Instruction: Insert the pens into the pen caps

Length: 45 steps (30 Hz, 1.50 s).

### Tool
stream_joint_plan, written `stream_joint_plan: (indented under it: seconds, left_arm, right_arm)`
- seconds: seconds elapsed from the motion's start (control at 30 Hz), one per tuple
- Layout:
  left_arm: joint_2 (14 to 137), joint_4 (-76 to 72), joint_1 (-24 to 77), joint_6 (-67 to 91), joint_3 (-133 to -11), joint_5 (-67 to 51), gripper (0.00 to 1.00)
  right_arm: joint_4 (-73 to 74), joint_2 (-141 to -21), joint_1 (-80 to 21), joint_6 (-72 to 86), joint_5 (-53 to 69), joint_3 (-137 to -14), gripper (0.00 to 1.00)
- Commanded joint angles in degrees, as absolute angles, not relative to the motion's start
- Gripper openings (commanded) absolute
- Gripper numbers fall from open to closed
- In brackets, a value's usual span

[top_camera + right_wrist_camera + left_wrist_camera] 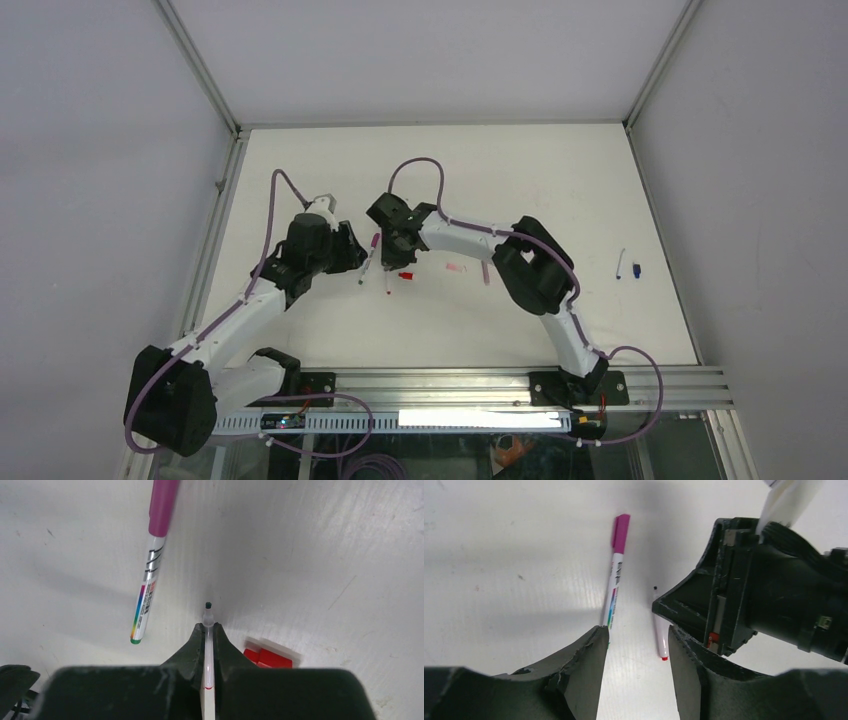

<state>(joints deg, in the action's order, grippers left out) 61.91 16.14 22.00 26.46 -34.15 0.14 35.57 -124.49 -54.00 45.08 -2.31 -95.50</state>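
Note:
My right gripper is shut on a thin white pen; its dark tip sticks out past the fingertips, low over the table. A red pen cap lies just right of those fingers. A white pen with a magenta cap lies to the left. My left gripper is open, its fingers empty. Beyond them lie the held pen's red end and the magenta-capped pen. In the top view both grippers are near each other, left of the table's middle.
A pink cap and a pink pen lie right of the red cap. Far right lie a white pen and a dark blue cap. The right gripper's black body crowds the left wrist view.

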Motion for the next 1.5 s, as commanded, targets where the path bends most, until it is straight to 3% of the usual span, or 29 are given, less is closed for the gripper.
stream_joint_plan:
  seconds: [0.0,0.7,1.47]
  left_arm:
    - [57.13,10.18,21.36,28.05,-31.83,-4.76,0.51]
    - [59.72,-5.86,21.36,32.68,-26.53,-20.48,0.54]
    - [66.96,-14.77,21.36,34.53,-25.59,-21.83,0.5]
  right_arm:
    - [30.87,-116.63,-54.24,42.3,-4.26,-93.72,0.0]
    - [24.99,-106.35,-53.32,39.88,-8.53,-88.88,0.0]
    - [23.09,-105.13,-53.32,41.56,-6.14,-86.88,0.0]
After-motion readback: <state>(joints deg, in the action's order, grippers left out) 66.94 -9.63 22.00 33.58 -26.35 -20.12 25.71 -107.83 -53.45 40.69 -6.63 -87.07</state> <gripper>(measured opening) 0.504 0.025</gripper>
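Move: The red-ended pen, still pinched near its tip by the right hand, has its middle about 5 cm to the left hand's right, level fore-and-aft, 6 cm lower. From the left hand the purple-capped pen lies 3 cm ahead, 1 cm right; the red cap 10 cm right, 1 cm back. From the right hand, the left fingertips are some 5 cm left, 1 cm back, 6 cm above. The right hand lifts the pen about 10 cm; the half-open left swings 7 cm right, rolling, towards it. ##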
